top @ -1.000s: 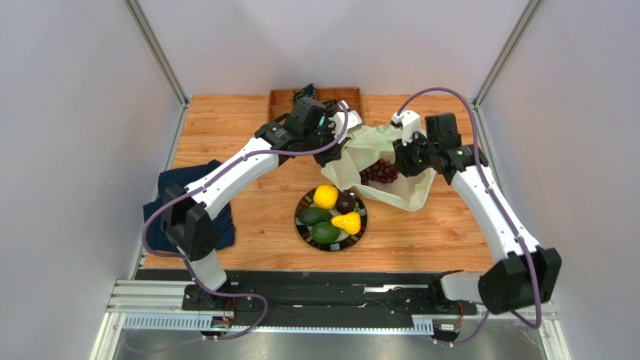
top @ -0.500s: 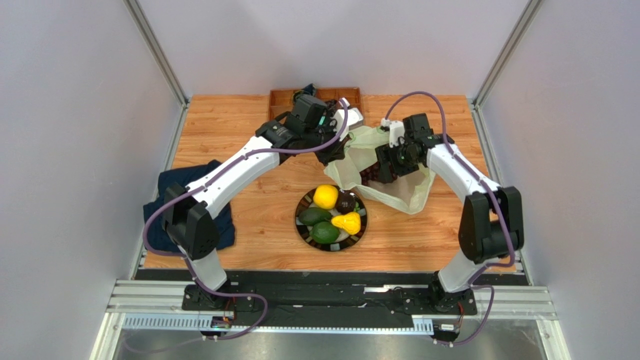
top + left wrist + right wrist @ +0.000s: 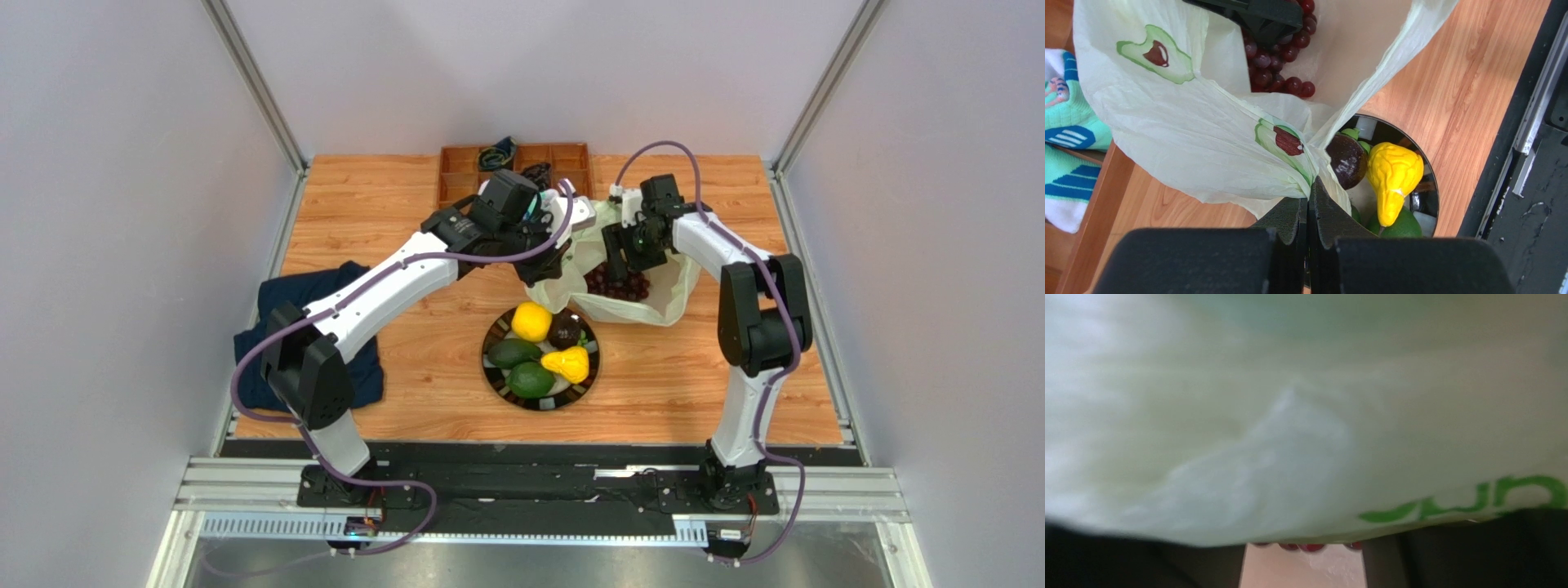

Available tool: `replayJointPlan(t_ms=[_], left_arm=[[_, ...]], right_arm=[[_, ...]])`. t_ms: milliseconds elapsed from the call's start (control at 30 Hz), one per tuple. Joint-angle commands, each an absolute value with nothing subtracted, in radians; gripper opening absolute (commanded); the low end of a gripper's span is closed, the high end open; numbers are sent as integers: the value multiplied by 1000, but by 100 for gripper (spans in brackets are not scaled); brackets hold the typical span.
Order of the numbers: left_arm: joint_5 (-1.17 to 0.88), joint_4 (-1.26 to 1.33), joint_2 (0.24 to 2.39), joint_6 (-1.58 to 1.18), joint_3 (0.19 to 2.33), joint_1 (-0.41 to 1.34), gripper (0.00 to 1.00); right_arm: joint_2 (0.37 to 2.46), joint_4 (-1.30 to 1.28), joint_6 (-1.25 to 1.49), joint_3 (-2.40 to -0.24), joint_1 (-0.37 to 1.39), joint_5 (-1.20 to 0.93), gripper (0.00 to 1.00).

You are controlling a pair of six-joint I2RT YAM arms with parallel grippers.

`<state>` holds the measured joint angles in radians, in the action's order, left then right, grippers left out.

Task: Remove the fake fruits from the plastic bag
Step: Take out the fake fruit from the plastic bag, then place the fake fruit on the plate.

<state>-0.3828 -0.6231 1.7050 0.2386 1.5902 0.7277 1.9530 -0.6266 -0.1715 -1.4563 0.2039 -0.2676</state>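
Observation:
The plastic bag (image 3: 638, 288) lies behind the plate (image 3: 586, 382), its mouth held up. My left gripper (image 3: 1310, 187) is shut on the bag's edge (image 3: 1198, 141), just above the plate's rim (image 3: 1427, 177); it also shows from the top (image 3: 558, 254). The grape bunch (image 3: 1281, 52) lies inside the bag (image 3: 620, 284). My right gripper (image 3: 620, 249) reaches into the bag over the grapes. In its own view its fingers (image 3: 1475, 554) stand apart, with grapes (image 3: 1309, 546) between them and bag film above. The plate holds a lemon, a yellow pear, two avocados (image 3: 513, 353) (image 3: 531, 380) and a dark fruit (image 3: 564, 331).
A wooden tray (image 3: 456, 165) stands at the back edge, with teal-and-white socks (image 3: 1063, 116) beside the bag. A dark navy cloth (image 3: 276, 325) lies at the left edge. Grey walls close in both sides; the black rail runs along the front.
My right arm has swung left and back, and its gripper has gone into the bag's mouth over the grapes. The left gripper has kept its hold and shifted slightly right.

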Motion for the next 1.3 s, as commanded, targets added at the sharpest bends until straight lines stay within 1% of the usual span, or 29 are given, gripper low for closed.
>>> replayJointPlan(t_ms=[0,33,133,167,233,333,467,667,700,767,800,833,900,1067,1100,1267], left_arm=[[-367,-629,1660,284,1585,756,0],[-362,-629,1660,287,1583,761,0],[-348,-621,1664,278,1591,767,0],[-335,-612,1667,272,1597,767,0],[-316,-603,1683,250,1609,767,0],[-287,-577,1709,213,1649,767,0],[-296,-546,1765,176,1764,767,0],[-317,-506,1894,153,1961,767,0],[-322,-506,1911,156,1988,767,4],[-301,-502,1948,161,2051,767,42],[-282,-499,1953,167,2062,767,68],[-261,-496,1950,188,2072,767,81],[-189,-495,1931,207,2074,761,94],[-158,-514,1783,205,1970,712,96],[-156,-518,1755,210,1947,706,96],[-134,-543,1603,259,1775,681,96]], right_arm=[[1967,-652,-228,-1531,199,-291,51],[1957,-666,-244,-1539,198,-308,39],[1893,-758,-252,-1581,180,-359,24],[1866,-779,-256,-1585,175,-374,22],[1768,-836,-284,-1575,166,-420,18],[1633,-939,-324,-1559,163,-454,16],[1458,-991,-365,-1499,153,-456,16],[1316,-1066,-371,-1518,150,-471,16],[1281,-1074,-368,-1525,150,-503,16],[1250,-1084,-367,-1543,150,-534,16],[1232,-1110,-376,-1567,159,-555,16],[1227,-1129,-385,-1583,166,-560,16],[1224,-1190,-406,-1630,187,-592,16],[1238,-1262,-437,-1707,248,-653,16],[1247,-1296,-451,-1716,267,-713,17],[1333,-1335,-472,-1749,373,-721,16]])
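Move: The right hand, fingers apart inside the plastic bag, has the bunch of red grapes about 2 cm below it, some 2 cm back and 3 cm to its left. From that hand the plate's middle lies roughly 16 cm back and 17 cm left, the dark round fruit on it about 12 cm back and 12 cm left. The left hand pinches the bag's rim; from it the grapes lie about 7 cm ahead, 13 cm right and 17 cm below. Dipping less than 1 cm, the right hand shuts its fingers on the grapes, then sweeps up some 27 cm and back about 20 cm out of the bag, turning counter-clockwise and easing left towards the plate at the end. The left hand keeps its pinch on the rim at first, then rises forward and right, opens wide to let the bag go, and swings back left while still rising, about 10 cm up in all. ##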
